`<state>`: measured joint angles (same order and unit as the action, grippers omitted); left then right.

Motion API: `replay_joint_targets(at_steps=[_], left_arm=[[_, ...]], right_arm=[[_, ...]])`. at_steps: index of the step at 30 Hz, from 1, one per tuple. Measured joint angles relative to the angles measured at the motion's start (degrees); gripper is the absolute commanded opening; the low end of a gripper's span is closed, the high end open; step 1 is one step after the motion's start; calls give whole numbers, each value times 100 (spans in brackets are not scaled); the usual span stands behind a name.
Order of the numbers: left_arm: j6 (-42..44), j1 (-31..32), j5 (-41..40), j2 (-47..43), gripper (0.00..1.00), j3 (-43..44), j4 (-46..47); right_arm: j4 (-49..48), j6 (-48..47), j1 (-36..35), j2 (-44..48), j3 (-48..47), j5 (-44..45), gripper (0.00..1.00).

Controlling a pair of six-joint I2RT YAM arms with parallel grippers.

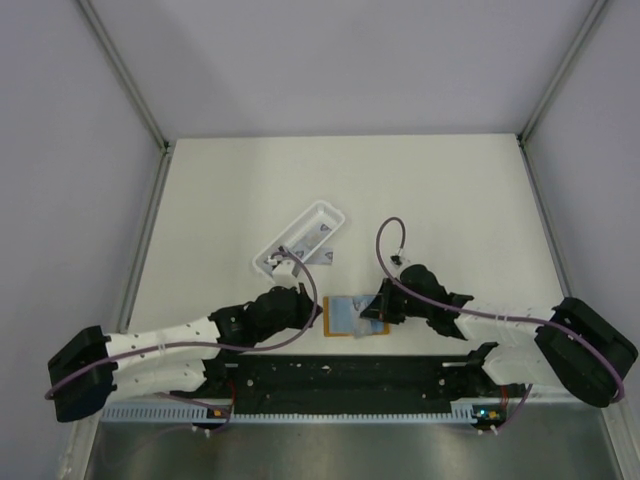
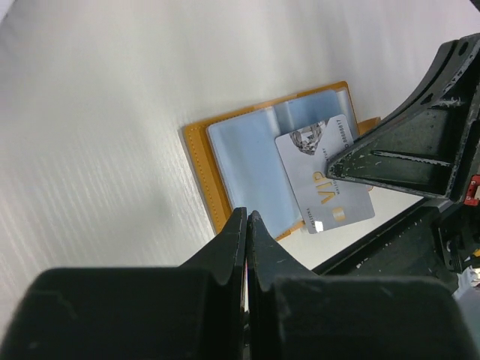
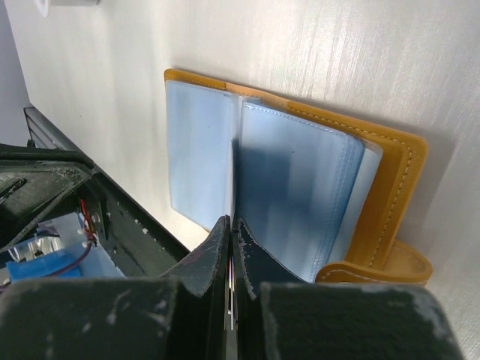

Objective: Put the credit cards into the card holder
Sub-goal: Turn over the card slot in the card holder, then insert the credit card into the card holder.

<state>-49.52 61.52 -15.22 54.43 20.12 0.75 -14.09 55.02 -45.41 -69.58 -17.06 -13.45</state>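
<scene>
The card holder [image 1: 343,318] lies open near the table's front edge, orange-tan outside with pale blue clear sleeves [image 2: 247,161] [image 3: 300,180]. A silver credit card [image 2: 322,176] marked VIP lies tilted over the holder's right sleeves. My right gripper [image 1: 378,312] [image 3: 232,220] is shut on its edge, and the card shows only as a thin sliver between the jaws in the right wrist view. One right finger [image 2: 409,154] covers the card's right side. My left gripper [image 1: 312,306] [image 2: 247,213] is shut with nothing in it, its tips just left of the middle of the holder's left edge.
A long white tray [image 1: 335,212] sits diagonally behind the holder with more cards [image 1: 305,240] in it. A small dark-marked piece [image 1: 322,258] lies beside it. The black base rail [image 1: 340,375] runs along the front edge. Metal frame posts stand at the table's corners.
</scene>
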Motion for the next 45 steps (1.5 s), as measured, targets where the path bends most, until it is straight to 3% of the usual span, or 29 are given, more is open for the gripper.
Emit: replay_joint_targets(at_steps=[14,22,45], left_arm=[[400,0,94,1211,0,315,413],[271,-4,17,1703,0,345,407],[166,-4,83,2009,0,304,798]], right_arm=[[125,-98,-13,129,0,33,0],[415,-136,-17,691,0,184,0],[313,76,208,315,-17,308,0]])
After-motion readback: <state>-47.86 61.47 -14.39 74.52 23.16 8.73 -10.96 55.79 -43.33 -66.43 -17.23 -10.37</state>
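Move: The open card holder's middle is about 8 cm to the left hand's right, 1 cm ahead and 6 cm below; its left edge is only 1 cm to that hand's right. The VIP card lies 12 cm right, level, 4 cm below; a loose card some 15 cm ahead and 1 cm left. From the right hand, already pinching the card slot, the holder's middle is 3 cm left, level, 3 cm below. Left fingertips sink about 5 cm onto the holder's left edge; right, still pinching the slot, rises, then sinks. ##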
